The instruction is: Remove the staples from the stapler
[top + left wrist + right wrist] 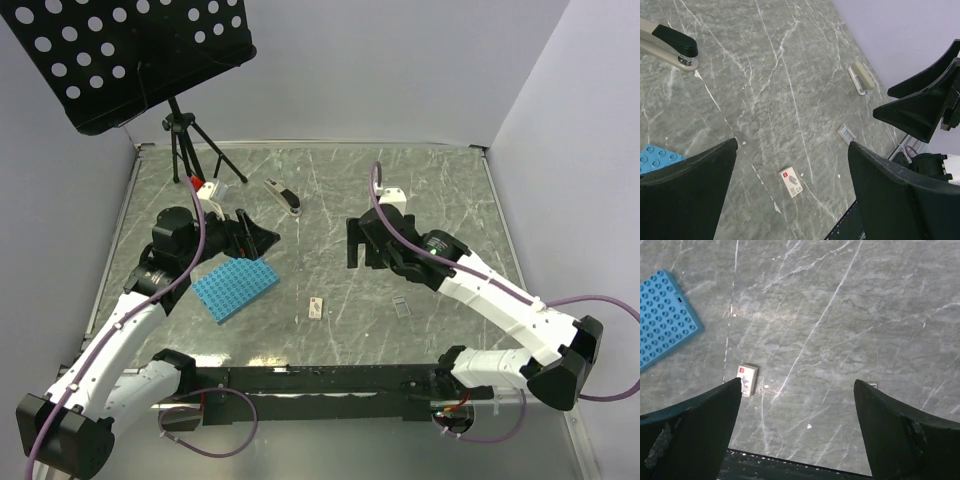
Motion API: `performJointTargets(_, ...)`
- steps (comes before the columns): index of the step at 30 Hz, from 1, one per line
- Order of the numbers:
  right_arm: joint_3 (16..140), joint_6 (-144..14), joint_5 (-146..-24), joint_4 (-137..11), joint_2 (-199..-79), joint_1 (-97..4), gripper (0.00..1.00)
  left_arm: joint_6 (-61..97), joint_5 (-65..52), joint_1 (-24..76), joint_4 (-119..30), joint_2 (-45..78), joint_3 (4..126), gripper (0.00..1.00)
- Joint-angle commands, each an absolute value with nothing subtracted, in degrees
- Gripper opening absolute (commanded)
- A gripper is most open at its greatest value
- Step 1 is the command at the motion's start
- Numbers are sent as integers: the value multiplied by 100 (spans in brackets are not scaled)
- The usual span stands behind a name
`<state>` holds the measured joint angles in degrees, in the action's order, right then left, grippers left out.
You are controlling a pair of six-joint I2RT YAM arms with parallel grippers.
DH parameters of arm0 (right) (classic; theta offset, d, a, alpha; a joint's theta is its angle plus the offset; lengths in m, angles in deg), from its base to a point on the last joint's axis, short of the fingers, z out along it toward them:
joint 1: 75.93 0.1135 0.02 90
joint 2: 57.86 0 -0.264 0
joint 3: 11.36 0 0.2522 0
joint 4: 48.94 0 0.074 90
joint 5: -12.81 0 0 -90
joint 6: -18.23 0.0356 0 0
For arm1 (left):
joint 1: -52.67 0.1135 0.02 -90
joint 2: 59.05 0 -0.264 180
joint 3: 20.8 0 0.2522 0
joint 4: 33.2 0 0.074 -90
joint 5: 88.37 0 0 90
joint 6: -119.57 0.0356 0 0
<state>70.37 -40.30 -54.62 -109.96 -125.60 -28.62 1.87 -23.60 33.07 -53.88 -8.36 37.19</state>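
Note:
The stapler (283, 197), slim with a pale body and black top, lies on the grey marble table at the back centre. It also shows in the left wrist view (670, 45) at the upper left. My left gripper (262, 238) hovers open and empty in front of and left of it; in its wrist view (792, 145) the jaws stand wide apart above bare table. My right gripper (358, 243) hovers open and empty to the stapler's front right, jaws wide in its wrist view (798, 382). The stapler is out of the right wrist view.
A blue studded plate (234, 288) lies front left. A small white tag with a red mark (317, 307) and a tiny grey strip (402, 306) lie near the front. A small beige oblong object (861, 78) lies beyond. A tripod (190, 150) stands at the back left.

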Motion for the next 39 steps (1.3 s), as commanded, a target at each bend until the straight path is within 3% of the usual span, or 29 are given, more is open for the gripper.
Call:
performJointTargets(1, 7456, -4030, -5092, -11314, -12851, -2900, 100, 215, -2447, 3289, -5268, -957, 3761, 97)
performJointTargets(7, 8062, -4583, -4240, -12070, -13597, -2961, 100, 189, -2491, 3289, -5241, -939, 3761, 97)
performJointTargets(13, 8380, -4969, -4273, -12370, -13986, -4225, 100, 162, -2553, 3289, -5206, -939, 3734, 97)
performJointTargets(18, 8168, -5339, -4853, -12211, -14240, -6024, 100, 92, -2658, 3289, -5118, -940, 3699, 97)
performJointTargets(24, 8387, -5410, -5126, -12272, -15073, -7292, 100, 118, -2553, 3280, -5118, -1027, 3682, 97)
performJointTargets(39, 7993, -5893, -6532, -11667, -16060, -8586, 100, 57, -2693, 3280, -5101, -958, 3682, 97)
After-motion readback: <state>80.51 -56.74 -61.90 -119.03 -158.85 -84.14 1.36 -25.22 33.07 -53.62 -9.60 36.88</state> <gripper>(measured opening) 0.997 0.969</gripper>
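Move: The beige stapler lies about 29 cm to the right hand's right, roughly 8 cm farther out and 20 cm below. The staple strip is some 11 cm right and 7 cm back from that hand, the small card box about 15 cm left and 7 cm back. From the left hand, the beige stapler is around 60 cm right, 5 cm ahead and 25 cm down. The open right hand sweeps about 27 cm right, then down 13 cm towards the beige stapler, tipping steeply downward. ##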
